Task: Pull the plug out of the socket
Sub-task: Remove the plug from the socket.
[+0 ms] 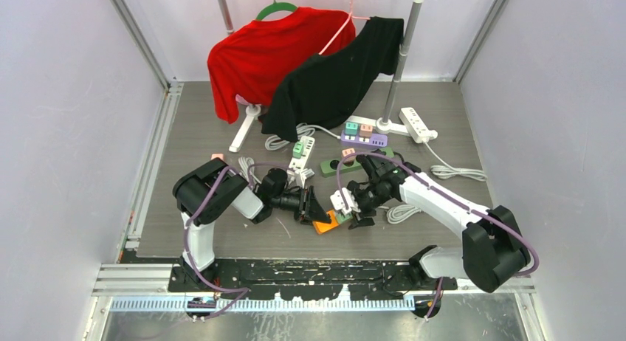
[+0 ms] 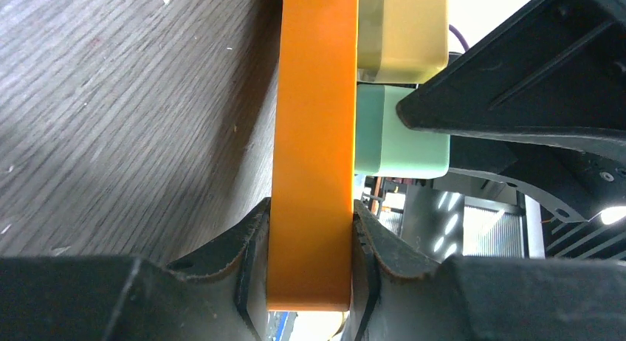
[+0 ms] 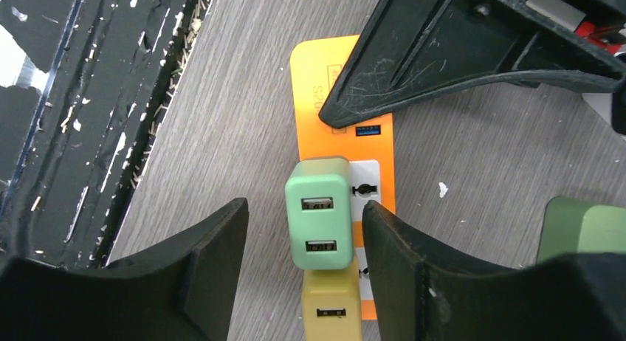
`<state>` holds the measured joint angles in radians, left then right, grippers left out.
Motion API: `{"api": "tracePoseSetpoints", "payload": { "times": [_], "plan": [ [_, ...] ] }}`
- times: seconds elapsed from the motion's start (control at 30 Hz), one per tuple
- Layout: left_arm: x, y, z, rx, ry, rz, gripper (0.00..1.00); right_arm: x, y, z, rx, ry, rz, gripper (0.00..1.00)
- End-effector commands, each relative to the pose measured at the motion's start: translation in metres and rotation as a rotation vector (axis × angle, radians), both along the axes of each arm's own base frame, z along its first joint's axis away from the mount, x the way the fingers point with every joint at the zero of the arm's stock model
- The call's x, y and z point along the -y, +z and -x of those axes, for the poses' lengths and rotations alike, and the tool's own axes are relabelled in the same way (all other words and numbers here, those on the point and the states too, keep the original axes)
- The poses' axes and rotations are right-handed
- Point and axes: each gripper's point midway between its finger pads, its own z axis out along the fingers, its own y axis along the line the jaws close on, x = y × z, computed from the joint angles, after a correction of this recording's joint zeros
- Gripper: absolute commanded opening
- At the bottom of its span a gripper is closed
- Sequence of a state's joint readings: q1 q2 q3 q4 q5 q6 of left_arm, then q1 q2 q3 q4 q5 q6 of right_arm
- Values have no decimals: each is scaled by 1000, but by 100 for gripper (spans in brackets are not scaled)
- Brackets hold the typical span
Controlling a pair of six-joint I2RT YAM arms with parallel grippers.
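An orange power strip, the socket (image 2: 310, 134), lies near the table's front edge (image 1: 325, 225). My left gripper (image 2: 310, 223) is shut on one end of it, pads pressed on its top and underside. A mint-green plug (image 3: 319, 215) and a yellow plug (image 3: 332, 308) sit side by side in the strip (image 3: 314, 97). My right gripper (image 3: 303, 208) hangs over the green plug, open, one finger on each side with a gap to both. In the left wrist view the green plug (image 2: 391, 134) and yellow plug (image 2: 402, 35) stick out from the strip. In the top view the left gripper (image 1: 314, 208) and right gripper (image 1: 356, 208) meet over the strip.
A dark green strip (image 1: 347, 164), a white strip (image 1: 301, 155), a purple strip with plugs (image 1: 364, 139) and another white strip (image 1: 417, 125) lie behind. Cables (image 1: 458, 173) coil at the right. A rack holds a red shirt (image 1: 273, 53) and a black shirt (image 1: 339, 75).
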<state>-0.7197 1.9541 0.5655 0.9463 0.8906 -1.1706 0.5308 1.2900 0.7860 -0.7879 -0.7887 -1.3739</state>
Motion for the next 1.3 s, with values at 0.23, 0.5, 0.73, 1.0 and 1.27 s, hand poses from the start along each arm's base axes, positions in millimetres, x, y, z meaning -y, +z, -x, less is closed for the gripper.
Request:
{"api": "tracePoseSetpoints", "payload": {
  "times": [0.23,0.5,0.73,1.0,1.27],
  "plan": [
    [-9,-11,4,-26,28,-94,39,-6,-6,-8,59,11,19,19],
    [-26,-8,5,72,22,-223,69,-1,-9,8,24,94,28,6],
    [-62,3,-3,306,30,-420,95,-1,-5,10,-26,76,46,6],
    [-88,82,-13,790,166,-313,100,-1,-4,7,-82,32,64,9],
    [-118,139,-8,1074,436,-63,100,0,-6,4,-102,2,70,17]
  ]
}}
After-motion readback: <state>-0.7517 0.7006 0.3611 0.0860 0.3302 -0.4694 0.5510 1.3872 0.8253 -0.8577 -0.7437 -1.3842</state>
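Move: The green plug, still seated in the orange socket, lies between the right hand's open fingers, about 1 cm ahead, 1 cm left and 1 cm below. The yellow plug beside it is some 2 cm ahead and 4 cm right of the hand; the long green socket lies about 19 cm ahead and 5 cm right. From the left hand, already gripping the orange socket's left end, the green plug is roughly 7 cm right, about level fore and aft and slightly higher. Easing down and forward by about a centimetre, the right hand closes its fingers on the sides of the green plug, then keeps hold while drawing it back some 1.5 cm and slightly down. The left hand opens wide, lets go of the orange socket's end and backs off about 10 cm left, then also rises some 12 cm, rolling roughly 50 degrees. ##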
